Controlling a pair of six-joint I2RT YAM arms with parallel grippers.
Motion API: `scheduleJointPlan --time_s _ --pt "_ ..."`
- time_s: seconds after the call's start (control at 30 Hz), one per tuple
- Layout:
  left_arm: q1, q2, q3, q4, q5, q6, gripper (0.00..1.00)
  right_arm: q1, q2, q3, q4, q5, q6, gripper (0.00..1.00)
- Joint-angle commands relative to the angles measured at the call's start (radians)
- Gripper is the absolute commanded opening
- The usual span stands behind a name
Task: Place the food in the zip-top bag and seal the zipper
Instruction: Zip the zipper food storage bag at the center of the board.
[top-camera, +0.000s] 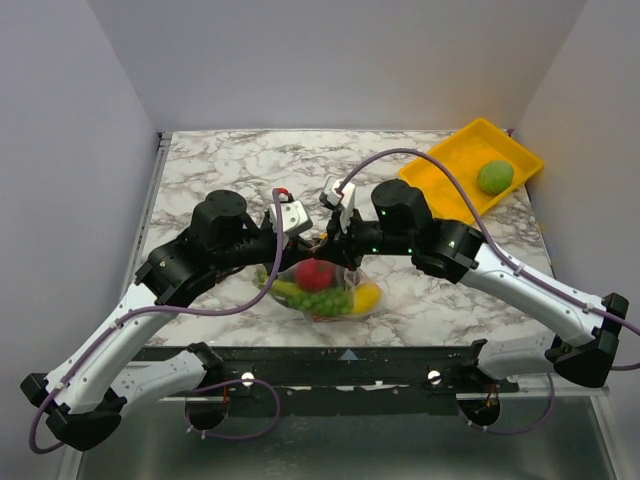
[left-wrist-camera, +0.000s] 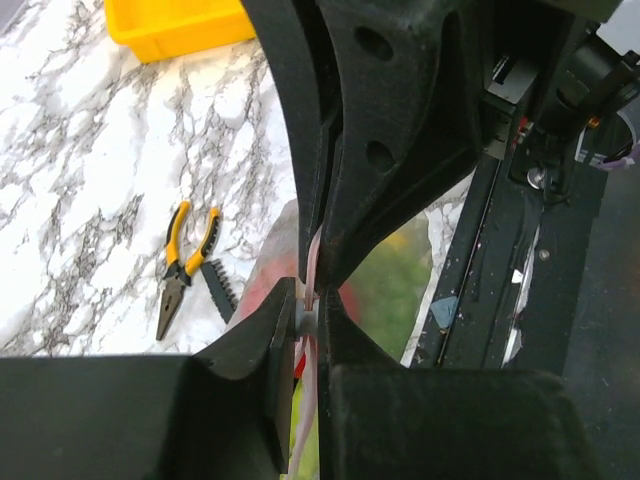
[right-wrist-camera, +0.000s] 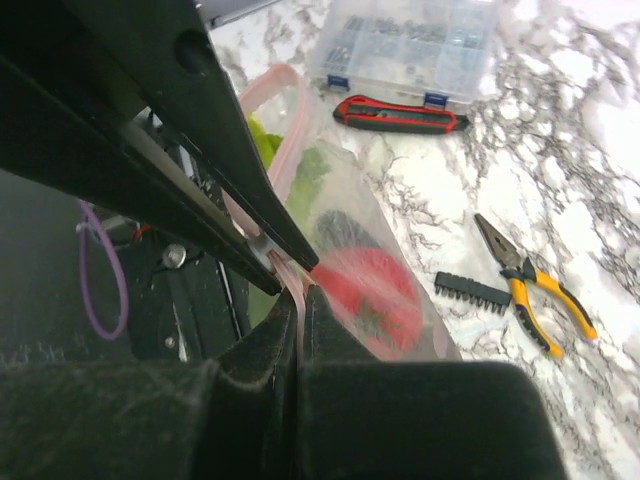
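The zip-top bag (top-camera: 322, 292) hangs between both grippers over the near middle of the table. Inside it I see a red round fruit (top-camera: 315, 272), green pieces (top-camera: 326, 301) and a yellow lemon (top-camera: 368, 296); through the plastic the red fruit (right-wrist-camera: 375, 290) sits below a dark piece (right-wrist-camera: 345, 230). My left gripper (left-wrist-camera: 308, 318) is shut on the pink zipper (left-wrist-camera: 310, 400). My right gripper (right-wrist-camera: 300, 300) is shut on the same zipper (right-wrist-camera: 275, 85), directly against the left one's fingertips. Both meet above the bag, left gripper (top-camera: 312, 238) beside right gripper (top-camera: 335, 238).
A yellow tray (top-camera: 455, 165) at the back right holds a green round fruit (top-camera: 495, 176). On the marble lie yellow-handled pliers (right-wrist-camera: 535, 290), a black toothed strip (right-wrist-camera: 472, 290), a red-and-black tool (right-wrist-camera: 400, 113) and a clear compartment box (right-wrist-camera: 405, 45).
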Motion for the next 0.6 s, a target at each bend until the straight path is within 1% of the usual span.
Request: scheduleJointPlan --time_s 0.0,0.1,0.17,0.4,0.57 --pt "0.003 -0.017 0.027 0.000 -0.001 -0.012 0.00 -0.005 -0.102 -0.090 0.148 0.329 0.175 0.00" --pt "0.003 -0.013 0.029 -0.009 -0.017 -0.017 0.00 -0.004 -0.149 -0.144 0.177 0.459 0.216 0.00" --pt "0.003 -0.010 0.032 -0.017 -0.027 -0.018 0.00 -0.005 -0.170 -0.176 0.182 0.506 0.225 0.00" --pt "0.002 -0.008 0.030 -0.048 -0.077 -0.015 0.00 -0.005 -0.247 -0.251 0.220 0.630 0.214 0.00" --pt "0.003 -0.004 0.040 -0.073 -0.092 -0.018 0.00 -0.005 -0.298 -0.295 0.250 0.684 0.205 0.00"
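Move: Between the left fingertips, right at the hand point, sits the pale zipper slider; the right hand, already pinching the pink zipper strip, has it about 2 cm to its left. The tomato in the bag hangs some 4 cm back and 12 cm below the right hand, the grapes about 9 cm back and 13 cm below, the yellow fruit 8 cm back, 10 cm to the right and 12 cm below. The pliers lie about 5 cm ahead, 17 cm down. Drawing away from the left hand, the right hand keeps its closed pinch on the zipper strip and travels about 5 cm to the right and some 3 cm forward, turning roughly 25 degrees clockwise and tilting slightly. The left hand keeps its hold on the slider and eases forward about 1.5 cm as the strip is pulled out between the two. ##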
